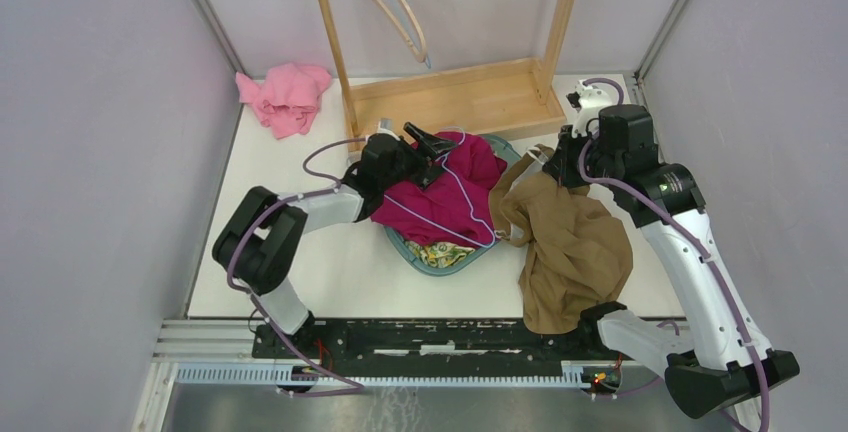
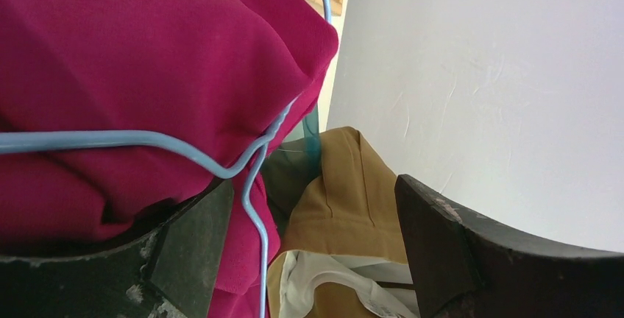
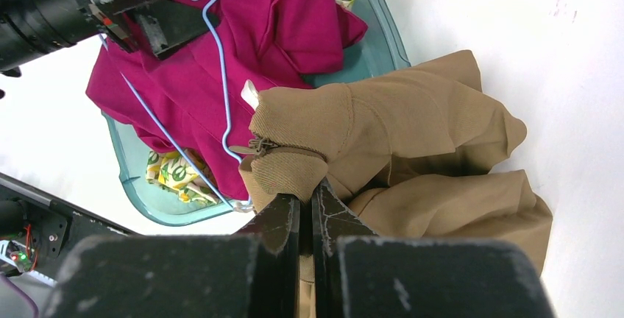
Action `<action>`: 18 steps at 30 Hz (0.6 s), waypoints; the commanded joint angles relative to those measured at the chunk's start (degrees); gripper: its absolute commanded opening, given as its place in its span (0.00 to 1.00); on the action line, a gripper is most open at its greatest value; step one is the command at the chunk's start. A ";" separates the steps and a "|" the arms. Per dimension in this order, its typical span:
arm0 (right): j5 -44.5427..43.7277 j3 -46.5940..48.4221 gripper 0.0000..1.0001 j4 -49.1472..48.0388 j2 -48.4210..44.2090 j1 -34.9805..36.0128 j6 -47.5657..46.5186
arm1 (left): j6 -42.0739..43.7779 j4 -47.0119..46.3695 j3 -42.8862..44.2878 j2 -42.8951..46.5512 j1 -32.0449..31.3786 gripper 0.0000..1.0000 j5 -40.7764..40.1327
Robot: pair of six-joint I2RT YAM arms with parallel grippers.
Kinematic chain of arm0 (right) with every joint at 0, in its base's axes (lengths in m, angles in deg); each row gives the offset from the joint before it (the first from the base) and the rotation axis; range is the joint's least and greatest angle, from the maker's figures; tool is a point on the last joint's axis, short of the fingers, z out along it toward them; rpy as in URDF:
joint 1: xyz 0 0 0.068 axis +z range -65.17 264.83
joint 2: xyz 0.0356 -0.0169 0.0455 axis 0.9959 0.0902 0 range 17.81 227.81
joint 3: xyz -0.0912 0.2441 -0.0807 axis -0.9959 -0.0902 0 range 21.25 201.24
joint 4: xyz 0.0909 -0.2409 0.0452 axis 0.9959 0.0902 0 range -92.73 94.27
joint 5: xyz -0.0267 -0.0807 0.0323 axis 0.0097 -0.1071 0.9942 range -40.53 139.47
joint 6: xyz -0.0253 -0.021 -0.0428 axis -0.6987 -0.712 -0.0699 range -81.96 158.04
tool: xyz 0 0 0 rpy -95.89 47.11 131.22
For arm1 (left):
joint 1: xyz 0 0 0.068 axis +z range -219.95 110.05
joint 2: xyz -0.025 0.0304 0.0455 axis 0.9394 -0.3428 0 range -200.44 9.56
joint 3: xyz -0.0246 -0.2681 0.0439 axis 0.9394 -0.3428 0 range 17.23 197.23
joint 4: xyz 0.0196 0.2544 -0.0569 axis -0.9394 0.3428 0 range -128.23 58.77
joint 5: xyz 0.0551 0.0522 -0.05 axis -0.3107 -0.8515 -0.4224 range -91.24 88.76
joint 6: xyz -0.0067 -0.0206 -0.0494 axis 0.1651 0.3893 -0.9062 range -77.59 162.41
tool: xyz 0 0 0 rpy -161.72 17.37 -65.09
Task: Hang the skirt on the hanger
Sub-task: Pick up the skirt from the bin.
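Note:
The tan skirt point(image 1: 575, 242) lies bunched on the table, right of the teal basket point(image 1: 462, 264). My right gripper point(image 3: 307, 200) is shut on a fold of the skirt's point(image 3: 412, 134) waistband, lifted near the basket's edge. A thin blue wire hanger point(image 3: 217, 60) rests on a magenta garment point(image 3: 272, 16) heaped in the basket. My left gripper point(image 2: 313, 215) is open at the hanger's point(image 2: 250, 163) twisted neck; the wire passes just inside its left finger point(image 2: 191, 244). The skirt point(image 2: 346, 185) shows between the jaws further off. In the top view the left gripper point(image 1: 432, 147) sits over the basket's far side.
A wooden rack point(image 1: 450, 97) stands at the back with wooden hangers point(image 1: 395, 2) on its rail. A pink cloth point(image 1: 285, 97) lies at the far left corner. A yellow patterned cloth point(image 1: 440, 252) lies in the basket under the magenta garment.

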 commanded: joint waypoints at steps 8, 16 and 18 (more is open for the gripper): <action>0.64 -0.43 0.01 -2.91 -0.30 -0.26 0.65 | -0.72 -11.54 3.48 -6.07 -3.22 0.58 -2.89; 2.25 -0.76 0.01 -2.10 -0.80 -0.26 1.15 | -0.26 -12.01 2.78 -3.76 -2.34 0.05 -1.33; 2.30 -0.13 0.01 -1.46 -0.90 -0.26 1.11 | 0.55 -10.54 1.74 -0.68 -1.70 0.06 -2.00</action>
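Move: The hanger's neck, at the foot of its hook, lies about 3 cm right, 1 cm ahead and 2 cm below the left hand's open fingers. The magenta cloth carrying the hanger is centred roughly 3 cm back, 1 cm right and 6 cm down; the brown skirt's middle is some 13 cm back, 24 cm right and 5 cm below. From the right hand, the neck is around 10 cm ahead, 21 cm left and 15 cm down. The left hand slides about 3 cm to the right, hardly changing height, so that the blue hanger's neck comes between its wide-open fingers, one above and one below. As this travel eases off the fingers close almost fully and pinch the wire where hook and shoulders meet, while the right hand stays practically in place and keeps its grip on the brown skirt's waist. ##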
